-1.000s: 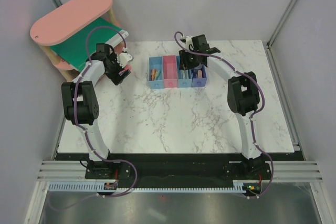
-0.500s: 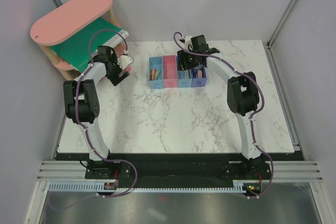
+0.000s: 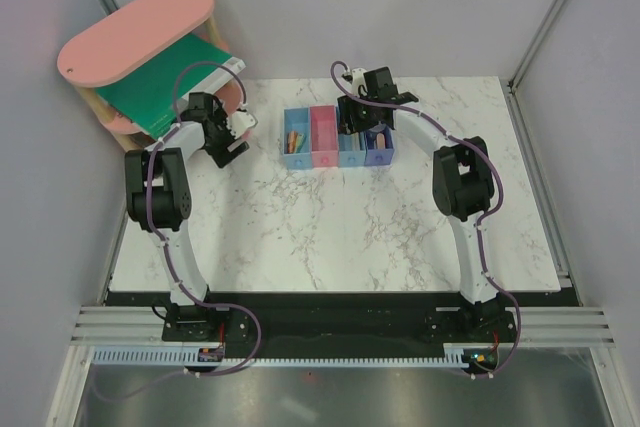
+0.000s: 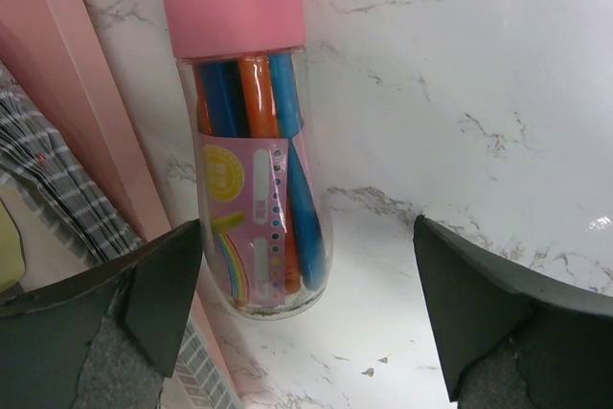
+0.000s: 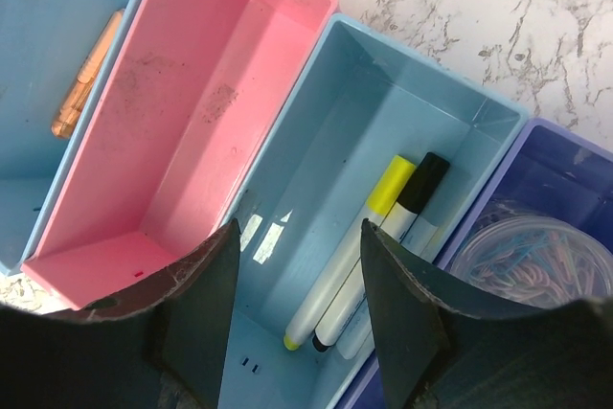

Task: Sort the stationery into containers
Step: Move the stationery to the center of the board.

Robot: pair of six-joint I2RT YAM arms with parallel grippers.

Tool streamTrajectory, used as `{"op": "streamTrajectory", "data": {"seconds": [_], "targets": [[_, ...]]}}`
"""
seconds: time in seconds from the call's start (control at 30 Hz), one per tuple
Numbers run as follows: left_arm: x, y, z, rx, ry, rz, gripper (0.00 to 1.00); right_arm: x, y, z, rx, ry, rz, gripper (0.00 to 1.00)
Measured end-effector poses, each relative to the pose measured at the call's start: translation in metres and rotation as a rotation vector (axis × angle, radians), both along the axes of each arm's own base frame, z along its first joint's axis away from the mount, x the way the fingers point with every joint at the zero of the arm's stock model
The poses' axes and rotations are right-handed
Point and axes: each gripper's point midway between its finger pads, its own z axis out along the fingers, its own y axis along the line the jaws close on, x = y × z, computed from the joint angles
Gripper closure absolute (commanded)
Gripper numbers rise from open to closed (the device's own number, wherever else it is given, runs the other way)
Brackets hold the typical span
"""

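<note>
A clear tube of coloured pens (image 4: 254, 160) with a pink cap lies on the marble beside the pink shelf leg (image 4: 86, 112). My left gripper (image 4: 306, 323) stands open just short of the tube's round end, one finger on each side and touching nothing. The containers (image 3: 337, 137) form a joined row at the back centre. Over the third, light blue bin (image 5: 354, 112) my right gripper (image 5: 297, 323) hangs open with nothing between its fingers. In that bin lie a yellow-capped marker (image 5: 354, 256) and a black-capped marker (image 5: 402, 227). An orange crayon (image 5: 86, 74) lies in the first light blue bin.
The pink bin (image 5: 192, 131) holds nothing. The dark blue bin (image 5: 565, 170) holds a clear box of paper clips (image 5: 536, 256). A pink oval-topped shelf (image 3: 135, 32) with a green book (image 3: 165, 82) stands at the back left, close to my left arm.
My right gripper has opened wider over the third bin. The left arm has come down towards the table, with its gripper still open.
</note>
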Motion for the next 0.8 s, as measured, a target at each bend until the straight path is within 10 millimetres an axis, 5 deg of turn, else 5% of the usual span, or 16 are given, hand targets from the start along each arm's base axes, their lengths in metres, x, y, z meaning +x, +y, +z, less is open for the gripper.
{"op": "streamTrajectory", "data": {"seconds": [0.23, 0.53, 0.8], "targets": [[-0.006, -0.005, -0.005, -0.028, 0.005, -0.025, 0.35, 0.0, 0.0, 0.0, 0.004, 0.0, -0.004, 0.4], [-0.016, -0.01, -0.008, -0.043, 0.001, -0.051, 0.48, -0.006, -0.001, 0.001, 0.006, 0.012, -0.009, 0.4], [-0.024, -0.018, -0.008, -0.054, 0.008, -0.068, 0.89, -0.015, -0.003, 0.008, 0.006, 0.013, -0.007, 0.39]]}}
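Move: The pink-capped pen jar lies just ahead of the open left hand, its clear end already between the fingers; its middle is about 4 cm forward, 2 cm to the right and 1 cm lower. The shelf's middle is some 12 cm ahead and 12 cm left, and the sorting box's leftmost blue compartment about 4 cm ahead and 18 cm right. From the right hand, the jar lies roughly 28 cm left, 1 cm back and 6 cm lower. The left fingers close from wide open onto the sides of the jar's clear end and stop against it, pinching it. Meanwhile the left hand eases back and to its right, about 3 cm in all, away from the shelf, sinking slightly as the fingers close and dragging the jar along. The right hand stays half open over the marker compartment, then draws back some 1.5 cm and starts to rise. ##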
